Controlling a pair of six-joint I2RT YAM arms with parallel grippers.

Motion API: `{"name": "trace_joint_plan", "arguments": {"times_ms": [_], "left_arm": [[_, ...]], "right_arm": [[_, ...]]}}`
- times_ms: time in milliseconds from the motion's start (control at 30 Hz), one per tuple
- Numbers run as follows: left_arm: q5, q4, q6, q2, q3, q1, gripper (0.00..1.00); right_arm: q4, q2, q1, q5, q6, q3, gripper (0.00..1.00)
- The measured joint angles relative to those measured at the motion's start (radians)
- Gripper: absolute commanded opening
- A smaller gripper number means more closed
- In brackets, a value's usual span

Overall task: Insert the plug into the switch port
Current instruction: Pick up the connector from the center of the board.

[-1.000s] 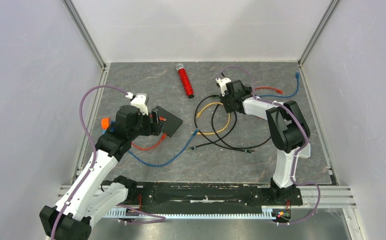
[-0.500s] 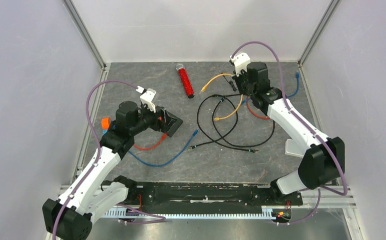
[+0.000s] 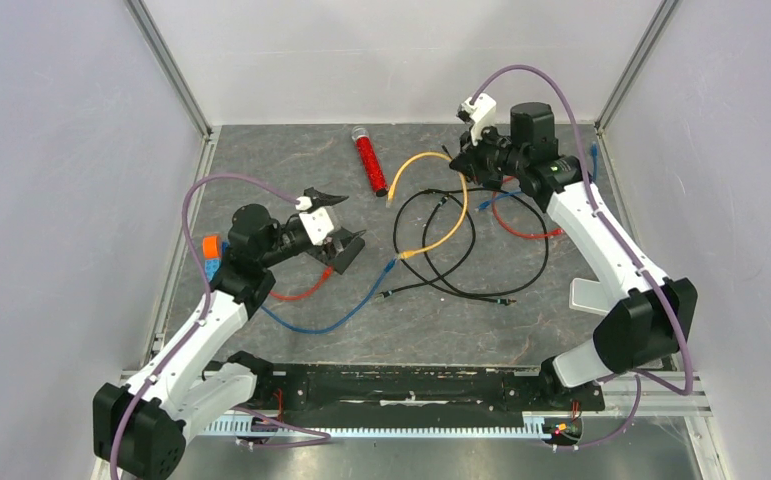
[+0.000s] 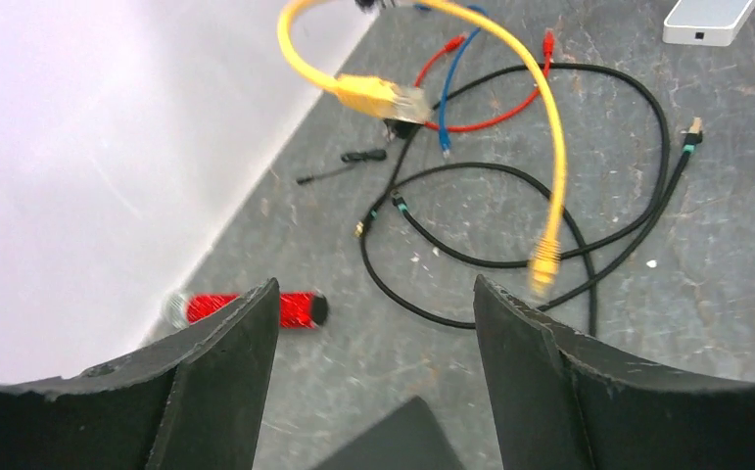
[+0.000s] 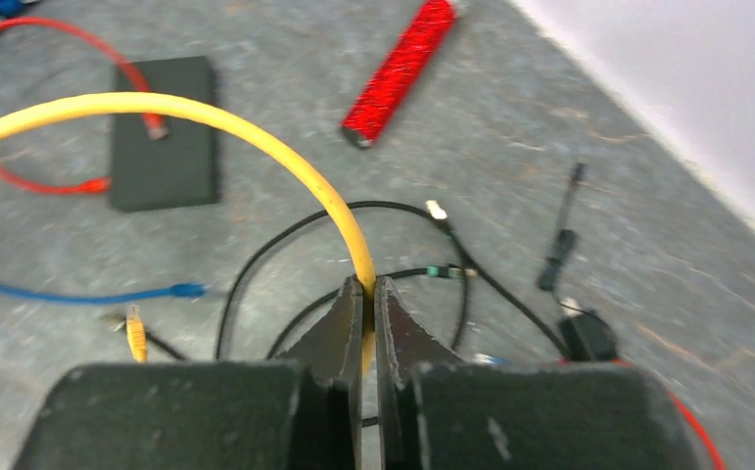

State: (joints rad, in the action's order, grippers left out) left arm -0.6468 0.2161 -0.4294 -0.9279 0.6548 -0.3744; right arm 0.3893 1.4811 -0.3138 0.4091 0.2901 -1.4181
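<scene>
My right gripper (image 5: 366, 286) is shut on a yellow cable (image 5: 256, 122), pinching it partway along and holding it above the mat at the back (image 3: 458, 165). One yellow plug (image 4: 383, 96) hangs in the air. The plug at the cable's other end (image 4: 546, 259) dangles low near the black cables. The flat black switch box (image 5: 165, 132) lies on the mat at the left; its ports are too small to make out. My left gripper (image 4: 373, 289) hovers open high over a corner of the box (image 4: 393, 441), nothing between its fingers (image 3: 353, 216).
A red tube (image 3: 369, 165) lies at the back centre. Black cables (image 3: 461, 270) loop across the middle, with blue (image 3: 331, 320) and red (image 3: 296, 293) cables near the box; one red plug rests on it. A white box (image 3: 591, 295) sits by the right arm.
My right arm swung back and raised the yellow cable off the mat, staying shut on it. My left gripper tilted up off the black box and stayed open.
</scene>
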Motion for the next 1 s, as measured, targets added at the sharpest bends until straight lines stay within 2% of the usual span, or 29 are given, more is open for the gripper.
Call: {"name": "trace_joint_plan", "arguments": {"times_ms": [200, 400, 567, 700, 1000], "left_arm": [[-0.096, -0.006, -0.170, 0.006, 0.067, -0.004, 0.73], [-0.158, -0.119, -0.341, -0.024, 0.146, -0.045, 0.71], [-0.158, -0.219, -0.443, -0.072, 0.183, -0.114, 0.68], [-0.140, -0.259, -0.498, -0.113, 0.198, -0.162, 0.62], [-0.114, -0.266, -0.514, -0.151, 0.203, -0.191, 0.49]], "right_arm": [[0.055, 0.096, 0.020, 0.316, -0.002, -0.027, 0.00], [0.068, 0.200, 0.017, 0.520, -0.034, -0.036, 0.00], [0.072, 0.257, 0.016, 0.609, -0.063, -0.042, 0.00], [0.075, 0.292, 0.012, 0.638, -0.080, -0.052, 0.00], [0.076, 0.318, 0.008, 0.669, -0.099, -0.061, 0.00]]}}
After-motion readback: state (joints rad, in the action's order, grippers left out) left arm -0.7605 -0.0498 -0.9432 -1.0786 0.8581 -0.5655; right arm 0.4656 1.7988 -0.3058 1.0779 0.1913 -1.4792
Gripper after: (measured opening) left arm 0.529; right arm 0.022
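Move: The raised yellow cable's nearer plug hangs about 9 cm right of the open left hand, 4 cm ahead and some 5 cm above. The cable's other plug dangles about 11 cm right, 8 cm back and 10 cm lower; the black box lies 7 cm left, 5 cm back and 20 cm below. From the right hand, which pinches the cable, the nearer plug lies about 12 cm left, 7 cm back and 3 cm below. Left hand arcs 7 cm right to the nearer plug, half-closing, while right brings cable left, down and back. ##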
